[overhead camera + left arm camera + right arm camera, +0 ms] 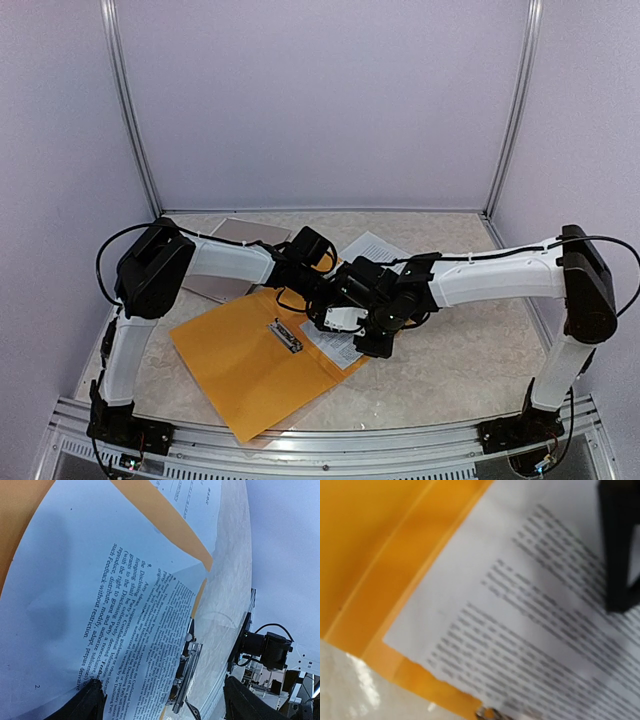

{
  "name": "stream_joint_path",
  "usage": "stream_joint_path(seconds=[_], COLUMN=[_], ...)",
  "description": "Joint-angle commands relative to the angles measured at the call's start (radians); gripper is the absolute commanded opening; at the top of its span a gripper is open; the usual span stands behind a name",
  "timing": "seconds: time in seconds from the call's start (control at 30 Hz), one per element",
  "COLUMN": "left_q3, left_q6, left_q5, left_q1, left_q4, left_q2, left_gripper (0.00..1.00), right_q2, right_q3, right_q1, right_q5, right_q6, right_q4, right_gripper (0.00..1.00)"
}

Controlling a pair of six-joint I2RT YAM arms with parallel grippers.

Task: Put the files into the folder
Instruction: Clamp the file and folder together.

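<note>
The orange folder (235,365) lies open on the table with a metal clip (286,336) at its middle. Printed white files (338,348) rest on its right half, and one more sheet (375,245) lies behind on the table. My left gripper (315,262) hovers over the files (100,580), open wide, its fingertips (92,700) on either side of the page and clip (186,672), holding nothing. My right gripper (345,320) is low over the files (520,630) at the folder's (380,540) edge. That view is blurred and its jaws do not show.
A grey board (235,255) lies at the back left, partly under the left arm. The marble table (460,340) is closed in by white walls on three sides. The aluminium rail (330,435) runs along the near edge.
</note>
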Motion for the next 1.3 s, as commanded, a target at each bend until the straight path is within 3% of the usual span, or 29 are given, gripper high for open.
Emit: stream_joint_path(seconds=[0.0,0.57,1.27], left_q3=[-0.029,-0.026,-0.023], left_q6=[0.012,0.016,0.018], left_q5=[-0.055,-0.057,-0.059], left_q1=[-0.001,-0.004,-0.009], left_q4=[-0.096,-0.104,-0.107], left_q2=[0.002,-0.002,-0.003], left_gripper=[0.79,0.79,0.78], right_q2=[-0.053,-0.124,-0.208], right_q3=[-0.011,-0.077,-0.123], right_q1=[-0.009,-0.048,-0.081], right_q5=[0.044,0.120,0.114], right_q6=[0.035,0.099,0.213], right_q4=[-0.046,-0.062,-0.009], right_gripper=[0.14,0.18,0.43])
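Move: The right fingers hold the lever of the edge clip on the folder's right leaf; the clip's middle is about 3 cm to their right, level ahead and some 4 cm below. The file's middle is roughly 7 cm left and 5 cm ahead of this hand, and the folder's other clip about 20 cm left and 1 cm ahead, both 4 cm lower. From the left hand, the edge clip is around 8 cm right, 7 cm back and 2 cm below. The right hand carries the lever of the edge clip over in an arc, about 5 cm to the right and some 2 cm forward while rising a little, away from the file and out past the folder's edge, turning roughly 15 degrees clockwise. Towards the end its fingers open by about a third of their range and let go of the lever as the hand lifts a bit more, while the left hand stays put with fingers apart at the file, seemingly still steadying it. ##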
